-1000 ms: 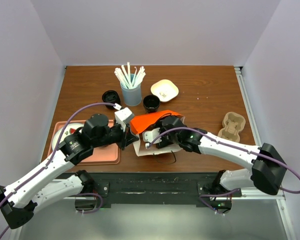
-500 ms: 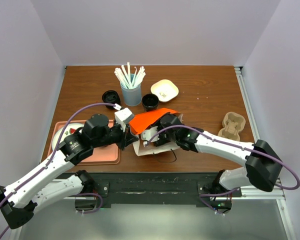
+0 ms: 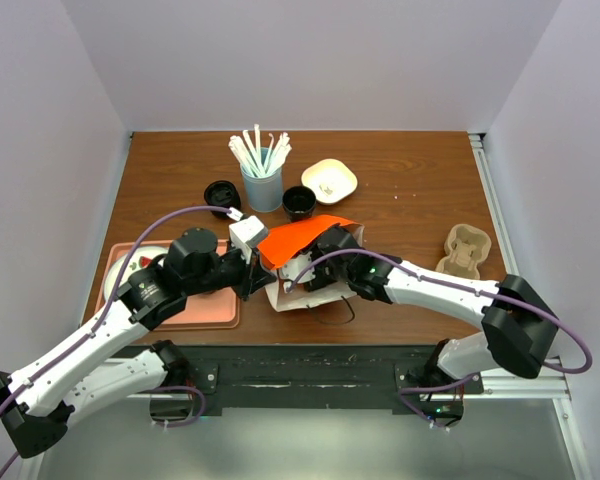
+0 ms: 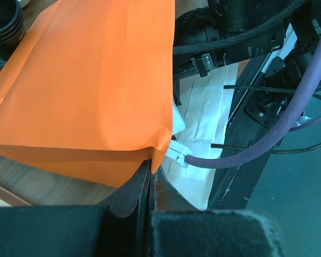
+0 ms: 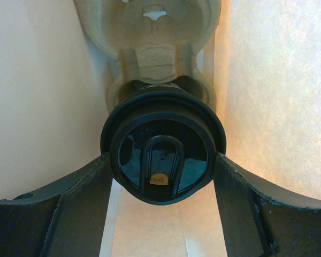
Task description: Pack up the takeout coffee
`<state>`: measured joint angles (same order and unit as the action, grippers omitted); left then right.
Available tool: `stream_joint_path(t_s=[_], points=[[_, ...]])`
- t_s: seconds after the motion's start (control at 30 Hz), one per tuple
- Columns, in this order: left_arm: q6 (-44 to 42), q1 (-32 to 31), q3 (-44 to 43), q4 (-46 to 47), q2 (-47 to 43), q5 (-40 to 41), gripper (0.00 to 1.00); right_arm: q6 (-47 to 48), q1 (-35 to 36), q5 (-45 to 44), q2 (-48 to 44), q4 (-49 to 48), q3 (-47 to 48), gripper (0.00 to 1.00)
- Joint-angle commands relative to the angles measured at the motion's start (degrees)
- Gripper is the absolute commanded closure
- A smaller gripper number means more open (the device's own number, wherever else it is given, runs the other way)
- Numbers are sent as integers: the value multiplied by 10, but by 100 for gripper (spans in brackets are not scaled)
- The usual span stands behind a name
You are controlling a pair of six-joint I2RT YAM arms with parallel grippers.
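Note:
The takeout coffee shows in the right wrist view as a round black lid, its cup seated in a pulp carrier inside the bag. My right gripper is shut on it, one finger pressing each side of the lid. In the top view this gripper reaches into the mouth of the orange paper bag, which lies on its side with its pale lining showing. My left gripper is shut on the bag's orange edge and holds the mouth up; from above it sits at the bag's left.
Behind the bag stand a black lidded cup, a light blue tumbler of white straws, a dark mug and a white bowl. A second pulp carrier lies at the right. A pink tray sits under the left arm.
The right arm has pushed a little further left into the bag. The left gripper keeps its hold on the bag's edge.

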<state>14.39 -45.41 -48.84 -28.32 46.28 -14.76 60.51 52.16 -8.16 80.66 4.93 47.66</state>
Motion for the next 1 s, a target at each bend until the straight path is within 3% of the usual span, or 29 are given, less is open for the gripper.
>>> stream_joint_path(t_s=[0.0, 0.3, 0.97], points=[[15, -5, -10, 12, -6, -33, 100, -22, -6, -11, 10, 14, -15, 46], [18, -5, -20, 7, 4, -27, 100, -26, -6, -7, -20, 27, -1, 1], [27, -4, -85, -26, 63, -1, 100, -26, -7, 57, -65, 200, 78, 2]])
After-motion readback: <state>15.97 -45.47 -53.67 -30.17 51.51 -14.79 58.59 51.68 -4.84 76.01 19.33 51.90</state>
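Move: The lidded coffee cup already sits in one pocket of the carrier inside the orange bag, still between the right fingers, its middle roughly 2 cm ahead, 2 cm left and 3 cm below that hand. The carrier's empty pocket lies some 11 cm left and 2 cm ahead; the black cup beyond the bag is about 15 cm ahead and 6 cm left. From the left hand, the coffee cup lies about 15 cm ahead, 11 cm right and 14 cm lower. The lidded cup is let go: the right fingers spread to nearly full width, then the hand backs out along its own line towards the bag's mouth, about 3 cm back, right and up, the wrist tipping slightly down. The orange bag's rim stays pinched in the shut left fingers, carried barely 1.5 cm right, forward and up near the end. ##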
